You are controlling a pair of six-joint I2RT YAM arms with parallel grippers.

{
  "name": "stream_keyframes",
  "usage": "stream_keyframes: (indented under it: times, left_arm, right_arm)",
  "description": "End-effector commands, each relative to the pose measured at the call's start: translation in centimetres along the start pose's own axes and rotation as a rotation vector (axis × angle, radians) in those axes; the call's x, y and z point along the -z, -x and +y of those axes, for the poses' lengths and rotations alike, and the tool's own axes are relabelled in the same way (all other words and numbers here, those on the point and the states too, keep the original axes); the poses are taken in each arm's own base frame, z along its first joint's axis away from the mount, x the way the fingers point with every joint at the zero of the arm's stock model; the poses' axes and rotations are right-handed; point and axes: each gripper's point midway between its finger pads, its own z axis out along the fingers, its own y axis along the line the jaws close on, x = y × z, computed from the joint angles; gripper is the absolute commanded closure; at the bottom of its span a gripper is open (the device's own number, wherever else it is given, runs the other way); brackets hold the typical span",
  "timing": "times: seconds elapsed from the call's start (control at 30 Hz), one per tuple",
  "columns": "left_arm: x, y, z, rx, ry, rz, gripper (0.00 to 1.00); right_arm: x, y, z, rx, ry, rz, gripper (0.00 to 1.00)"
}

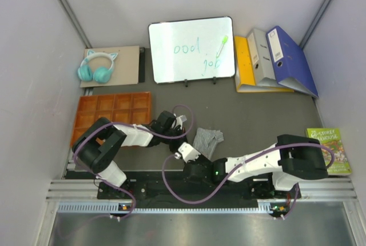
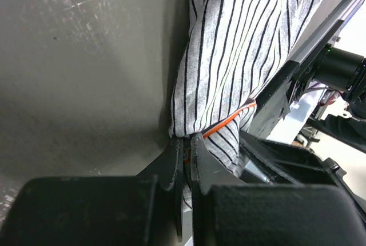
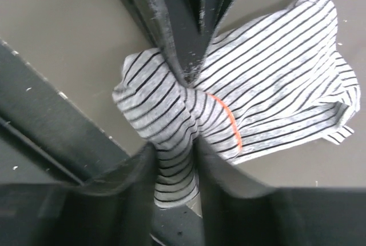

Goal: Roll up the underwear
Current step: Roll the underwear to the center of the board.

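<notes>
The underwear (image 1: 209, 139) is a grey-and-white striped cloth, bunched on the dark table between the two arms. An orange strip runs across it. My left gripper (image 1: 184, 137) is shut on the cloth's near-left edge. In the left wrist view its jaws (image 2: 186, 140) pinch the striped underwear (image 2: 240, 46) tightly. My right gripper (image 1: 190, 146) meets the same corner from the near side. In the right wrist view it (image 3: 174, 149) is closed around a fold of the underwear (image 3: 274, 86), with cloth touching both fingers. The left gripper's fingers (image 3: 183, 40) show just beyond that fold.
An orange compartment tray (image 1: 111, 111) lies behind the left arm. A whiteboard (image 1: 191, 48), teal headphones (image 1: 96, 67) and binders (image 1: 274, 60) stand at the back. A green book (image 1: 330, 149) lies at the right edge. A metal rail (image 1: 200, 191) runs along the near edge.
</notes>
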Motion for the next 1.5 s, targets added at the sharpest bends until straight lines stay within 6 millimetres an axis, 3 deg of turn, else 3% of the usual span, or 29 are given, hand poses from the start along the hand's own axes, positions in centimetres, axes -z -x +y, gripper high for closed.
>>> stream_keyframes:
  times: [0.0, 0.13, 0.17, 0.23, 0.4, 0.5, 0.7, 0.87, 1.1, 1.27, 1.47]
  left_arm:
    - [-0.1, -4.0, 5.9, 0.060, 0.213, 0.111, 1.00]
    - [0.1, -3.4, 5.2, 0.069, 0.173, 0.091, 1.00]
    - [0.2, -3.2, 5.0, 0.074, 0.166, 0.082, 0.96]
    - [0.7, -2.5, 4.8, 0.088, 0.157, 0.054, 0.86]
    - [2.5, -0.1, 2.8, 0.063, 0.101, -0.045, 0.38]
    - [3.5, 0.8, 2.5, 0.030, 0.142, -0.079, 0.27]
    - [5.3, 2.1, 3.5, 0.007, 0.239, -0.151, 0.24]
    - [6.4, 3.0, 3.3, -0.021, 0.251, -0.238, 0.21]
    - [7.3, 4.2, 0.3, -0.133, 0.123, -0.344, 0.20]
    - [6.9, 4.4, -2.5, -0.217, 0.005, -0.389, 0.21]
    - [6.4, 4.6, -3.9, -0.280, -0.075, -0.456, 0.21]
  right_arm:
    - [-0.5, -1.8, 0.2, 0.007, -0.027, 0.059, 0.80]
    - [0.0, -1.3, 1.5, 0.002, 0.066, 0.060, 0.95]
    - [0.3, -0.7, 1.8, -0.014, 0.092, 0.044, 0.97]
    - [0.8, -0.4, 2.4, -0.025, 0.147, 0.051, 1.00]
    - [1.3, 1.1, 2.3, -0.141, 0.267, 0.059, 1.00]
    - [1.2, 1.4, 1.7, -0.198, 0.323, 0.069, 1.00]
    - [2.0, 2.7, 1.8, -0.277, 0.486, 0.125, 1.00]
    - [1.4, 3.5, 0.5, -0.394, 0.567, 0.160, 1.00]
    - [1.0, 4.4, 0.1, -0.518, 0.756, 0.244, 1.00]
    - [0.0, 4.5, -0.5, -0.574, 0.815, 0.289, 1.00]
    - [-1.3, 4.3, -2.0, -0.644, 0.853, 0.323, 1.00]
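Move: The grey striped underwear, a flattened bundle, has its middle about 5 cm to the right of the left hand, 1 cm ahead and a centimetre lower; the left fingers are already shut on its near-left part. From the right hand that middle lies some 4 cm ahead, 2 cm right and 1 cm down. The board's near edge runs about 5 cm behind the right hand. The wooden tray sits roughly 29 cm left of the left hand and 12 cm farther out. The underwear's bunched near end is pinched as the right fingers finish closing; keeping hold, the right wrist rolls forward over it by some 55 degrees until its fingers point about straight down, advancing only 2 cm. Meanwhile the left fingers open wide and let go, drawing about 6 cm left and a little forward, then lifting and coming partly back right. ##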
